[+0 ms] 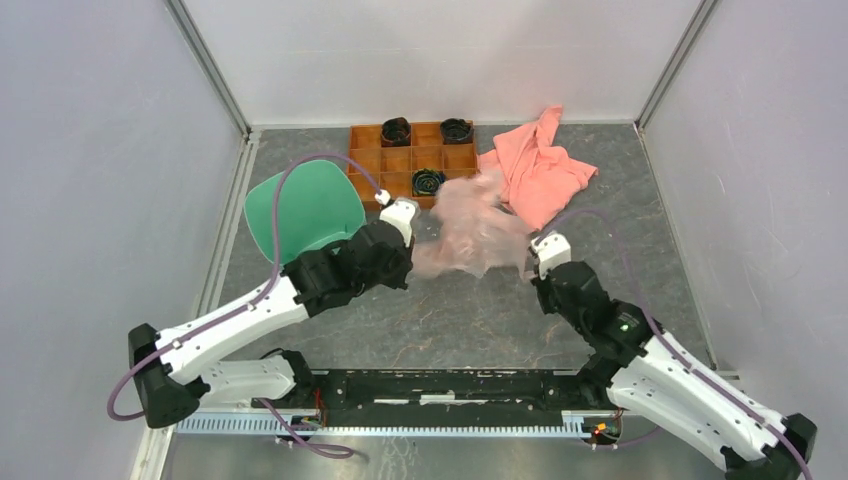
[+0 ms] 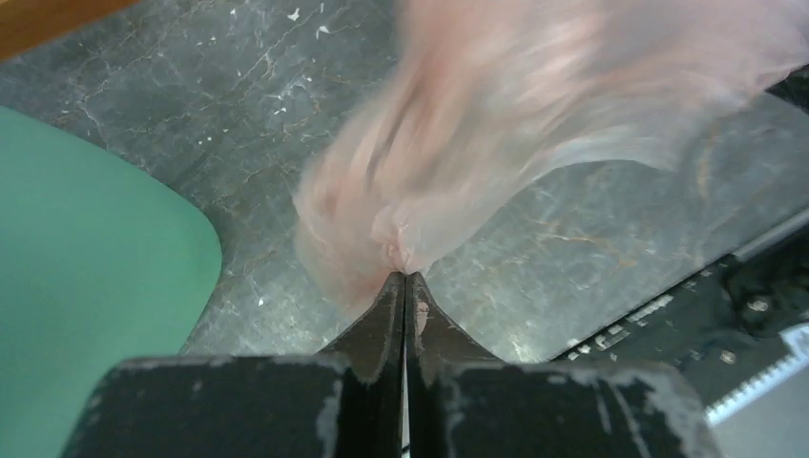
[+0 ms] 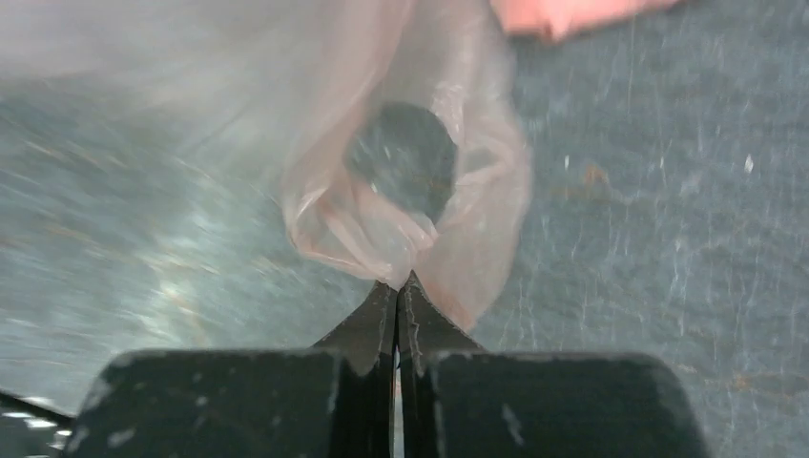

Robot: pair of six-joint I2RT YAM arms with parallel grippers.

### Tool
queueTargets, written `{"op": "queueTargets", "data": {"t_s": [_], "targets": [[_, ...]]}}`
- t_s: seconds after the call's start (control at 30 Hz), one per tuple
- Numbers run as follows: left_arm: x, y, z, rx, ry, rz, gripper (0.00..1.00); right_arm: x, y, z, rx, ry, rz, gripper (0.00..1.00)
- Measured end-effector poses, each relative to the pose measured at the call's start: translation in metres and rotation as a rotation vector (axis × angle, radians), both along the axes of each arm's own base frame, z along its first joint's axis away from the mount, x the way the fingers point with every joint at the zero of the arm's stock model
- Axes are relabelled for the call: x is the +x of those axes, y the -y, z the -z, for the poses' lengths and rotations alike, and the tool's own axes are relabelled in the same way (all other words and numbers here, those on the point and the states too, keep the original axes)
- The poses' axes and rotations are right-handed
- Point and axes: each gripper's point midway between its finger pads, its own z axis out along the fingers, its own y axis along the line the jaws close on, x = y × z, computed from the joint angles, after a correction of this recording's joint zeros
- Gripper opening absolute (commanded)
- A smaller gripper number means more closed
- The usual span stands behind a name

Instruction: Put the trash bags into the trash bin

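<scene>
The trash bag (image 1: 472, 232), thin translucent pale pink film, hangs blurred between my two arms above the table's middle. My left gripper (image 2: 404, 277) is shut on one bunched edge of the bag (image 2: 496, 124). My right gripper (image 3: 399, 282) is shut on the other edge, where a handle loop of the bag (image 3: 420, 224) opens just past the fingertips. The mint-green trash bin (image 1: 305, 208) stands to the left, just beyond my left wrist, and its green wall (image 2: 86, 277) fills the left side of the left wrist view.
An orange compartmented tray (image 1: 368, 160) with black round parts sits at the back. A salmon-pink cloth towel (image 1: 540, 170) lies at the back right, beside the bag. White walls close in the table on three sides.
</scene>
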Motion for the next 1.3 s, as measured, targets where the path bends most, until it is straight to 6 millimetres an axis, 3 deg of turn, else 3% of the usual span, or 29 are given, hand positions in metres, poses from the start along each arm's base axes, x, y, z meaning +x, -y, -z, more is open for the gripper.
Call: {"op": "queueTargets", "data": {"t_s": [0.03,0.07,0.1,0.2,0.23,0.27,0.3,0.33,0.4,0.47,0.5,0.57,0.63,0.7,0.73,0.77,0.8,0.83,0.87,0.9,0.93,0.97,1.0,1.03,1.07,1.13,1.2,1.23,1.3], "targets": [[-0.009,-0.008,0.011,0.046,-0.044,0.013,0.02,-0.004,-0.002,-0.004,0.016,-0.010,-0.012,0.00],[-0.010,-0.008,0.001,0.040,-0.045,0.021,0.02,-0.003,-0.007,-0.021,0.054,0.011,-0.024,0.01],[-0.009,-0.002,-0.025,0.001,-0.023,0.031,0.02,0.003,-0.018,-0.062,0.126,0.070,-0.047,0.01],[0.004,0.026,-0.169,-0.246,0.164,0.082,0.02,0.020,-0.041,-0.211,0.316,0.310,-0.104,0.00],[0.004,0.031,-0.243,-0.389,0.278,0.106,0.02,0.022,-0.045,-0.274,0.393,0.421,-0.125,0.01],[-0.002,0.028,-0.297,-0.498,0.368,0.134,0.02,0.019,-0.044,-0.333,0.467,0.536,-0.143,0.01],[-0.010,0.020,-0.337,-0.576,0.438,0.149,0.02,0.012,-0.039,-0.375,0.522,0.625,-0.156,0.01],[-0.020,0.010,-0.369,-0.642,0.498,0.165,0.02,0.004,-0.032,-0.405,0.562,0.695,-0.164,0.01],[-0.035,-0.013,-0.403,-0.719,0.578,0.164,0.02,-0.013,-0.014,-0.438,0.613,0.806,-0.163,0.01],[-0.037,-0.026,-0.401,-0.729,0.591,0.135,0.02,-0.019,-0.002,-0.432,0.623,0.844,-0.134,0.00],[-0.033,-0.027,-0.387,-0.708,0.579,0.109,0.02,-0.018,0.005,-0.420,0.617,0.846,-0.105,0.00],[-0.011,-0.011,-0.327,-0.592,0.501,0.066,0.02,0.003,-0.007,-0.364,0.580,0.767,-0.063,0.00],[0.015,0.013,-0.245,-0.430,0.388,0.030,0.02,0.030,-0.037,-0.281,0.495,0.590,-0.065,0.00],[0.035,0.028,-0.126,-0.178,0.207,0.001,0.02,0.051,-0.067,-0.151,0.336,0.288,-0.087,0.00],[0.038,0.029,-0.067,-0.046,0.107,0.000,0.02,0.047,-0.070,-0.080,0.235,0.114,-0.089,0.00],[0.036,0.025,-0.027,0.050,0.030,0.005,0.02,0.034,-0.061,-0.030,0.147,-0.019,-0.080,0.00],[0.030,0.018,0.001,0.126,-0.041,0.017,0.02,0.014,-0.044,0.007,0.064,-0.135,-0.067,0.00],[0.026,0.013,0.010,0.158,-0.077,0.031,0.02,0.006,-0.034,0.012,0.036,-0.163,-0.058,0.01],[0.025,0.011,0.000,0.158,-0.081,0.046,0.02,0.006,-0.030,-0.003,0.035,-0.141,-0.056,0.00],[0.028,0.016,-0.026,0.122,-0.053,0.059,0.02,0.012,-0.031,-0.034,0.050,-0.092,-0.062,0.01],[0.033,0.026,-0.068,0.057,-0.002,0.084,0.02,0.024,-0.038,-0.087,0.097,0.004,-0.072,0.01],[0.039,0.039,-0.126,-0.049,0.087,0.113,0.02,0.035,-0.046,-0.140,0.152,0.102,-0.085,0.01],[0.039,0.050,-0.186,-0.167,0.182,0.157,0.02,0.045,-0.053,-0.215,0.234,0.243,-0.104,0.01],[0.032,0.055,-0.266,-0.317,0.316,0.207,0.02,0.046,-0.055,-0.283,0.314,0.371,-0.125,0.01],[0.018,0.051,-0.330,-0.447,0.446,0.255,0.02,0.039,-0.053,-0.355,0.414,0.525,-0.151,0.01],[-0.017,0.021,-0.410,-0.621,0.636,0.303,0.02,0.003,-0.029,-0.446,0.578,0.776,-0.187,0.01],[-0.046,-0.015,-0.433,-0.694,0.734,0.303,0.02,-0.036,0.002,-0.469,0.669,0.915,-0.198,0.00],[-0.060,-0.038,-0.436,-0.730,0.778,0.281,0.02,-0.050,0.015,-0.468,0.700,0.959,-0.192,0.01],[-0.067,-0.058,-0.421,-0.748,0.799,0.237,0.02,-0.061,0.032,-0.442,0.752,0.990,-0.150,0.00]]}}
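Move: The trash bag is already pinched by both hands and hangs loose between them. Its middle is about 12 cm right and 7 cm ahead of the left hand, and some 11 cm left and 9 cm ahead of the right hand, near their height. The bin stands about 21 cm left of the left hand and 10 cm ahead; the wooden tray lies roughly 26 cm straight ahead of that hand, on the table. The pink cloth is some 25 cm straight ahead of the right hand. Both closed grippers keep their pinch on opposite sides of the bag's edge and flap it together. They whip it up about 40 cm, fingertips tilting upward, bring it down to roughly the starting height, then fling it up again. On this last upswing they draw back some 10 cm and spread apart, pulling the edge wider between them. ##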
